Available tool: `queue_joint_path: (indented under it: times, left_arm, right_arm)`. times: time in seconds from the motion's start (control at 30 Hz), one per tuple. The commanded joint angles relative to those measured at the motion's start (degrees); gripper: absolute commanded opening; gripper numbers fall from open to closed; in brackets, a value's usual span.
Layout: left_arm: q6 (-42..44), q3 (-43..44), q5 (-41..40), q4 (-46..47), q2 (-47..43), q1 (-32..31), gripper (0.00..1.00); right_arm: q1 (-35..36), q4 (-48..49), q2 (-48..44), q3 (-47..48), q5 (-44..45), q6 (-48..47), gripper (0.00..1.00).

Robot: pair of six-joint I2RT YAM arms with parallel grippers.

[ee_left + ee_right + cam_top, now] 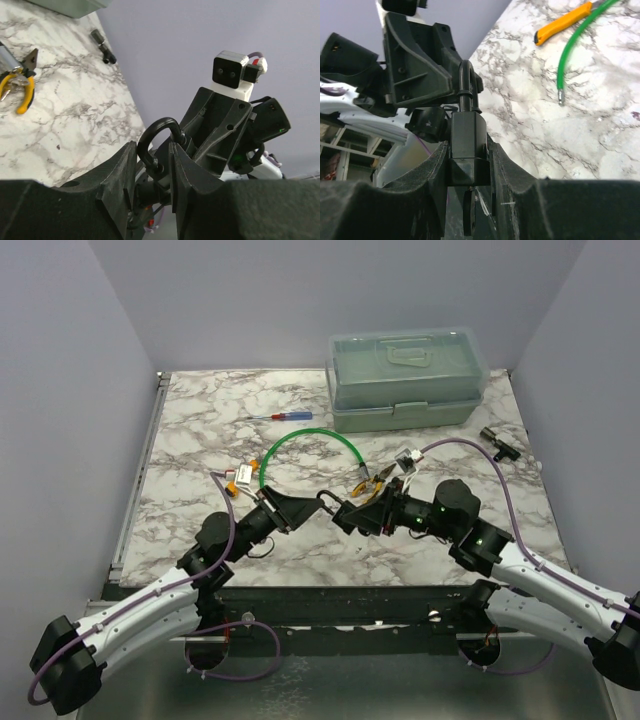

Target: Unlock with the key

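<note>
A black padlock hangs above the table's near middle, and my right gripper is shut on its body. The key shows as a dark flat head sticking out under the lock body, between my right fingers. The lock's shackle loops up between my left fingers. My left gripper stands astride it, with a gap showing on its left side. In the top view the two grippers meet tip to tip, left gripper and right gripper, with the shackle between them.
A green toolbox stands at the back right. Lying behind the grippers are a screwdriver, a green cable loop, yellow-handled pliers and an orange knife. A small black part rests near the right edge.
</note>
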Motion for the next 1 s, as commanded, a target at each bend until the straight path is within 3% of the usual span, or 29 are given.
queue_joint_path:
  times: [0.0,0.13,0.33,0.5,0.97]
  left_arm:
    - [2.79,3.88,3.6,-8.17,-0.37,0.11,0.37]
    - [3.7,5.2,3.29,-17.2,-3.52,0.1,0.37]
    - [5.03,6.75,2.89,-23.42,-5.03,0.1,0.24]
    - [5.36,7.6,2.79,-22.24,-0.76,0.1,0.12]
    - [8.9,11.54,3.9,-16.15,11.44,0.12,0.07]
  right_arm:
    - [0.28,-1.43,-0.87,3.38,6.0,-0.22,0.0]
    - [0.28,-2.52,-0.93,3.85,6.47,-0.76,0.0]
    - [0.28,-2.5,0.28,3.93,6.11,-0.86,0.0]
    - [0.28,-0.67,1.32,3.63,3.96,-0.06,0.0]
    - [0.31,5.15,4.46,1.33,-1.61,2.95,0.0]
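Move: The right hand already grips the padlock by its body, with the shackle sticking out about 5 cm to that hand's left and 2 cm ahead. From the left hand's part-open fingers the shackle is right at the tips, about 2 cm to the right and 1 cm ahead, level with them. On the table some 20 cm below, the yellow pliers lie roughly 18 cm ahead and 11 cm right of the left hand, and the green cable's arc lies about 26 cm ahead and 2 cm left. The left hand backs off the shackle by about 1 cm, then sinks past it, ending about 6 cm lower and slightly to the right, as its fingers close nearly shut on nothing and the wrist rolls some 20 degrees, its left side rising, so that the closed tips come in close beside and under the shackle loop. Meanwhile the right hand keeps its grip on the padlock body and carries it down about 2.5 cm and 1 cm forward, rising a touch again at the end. ##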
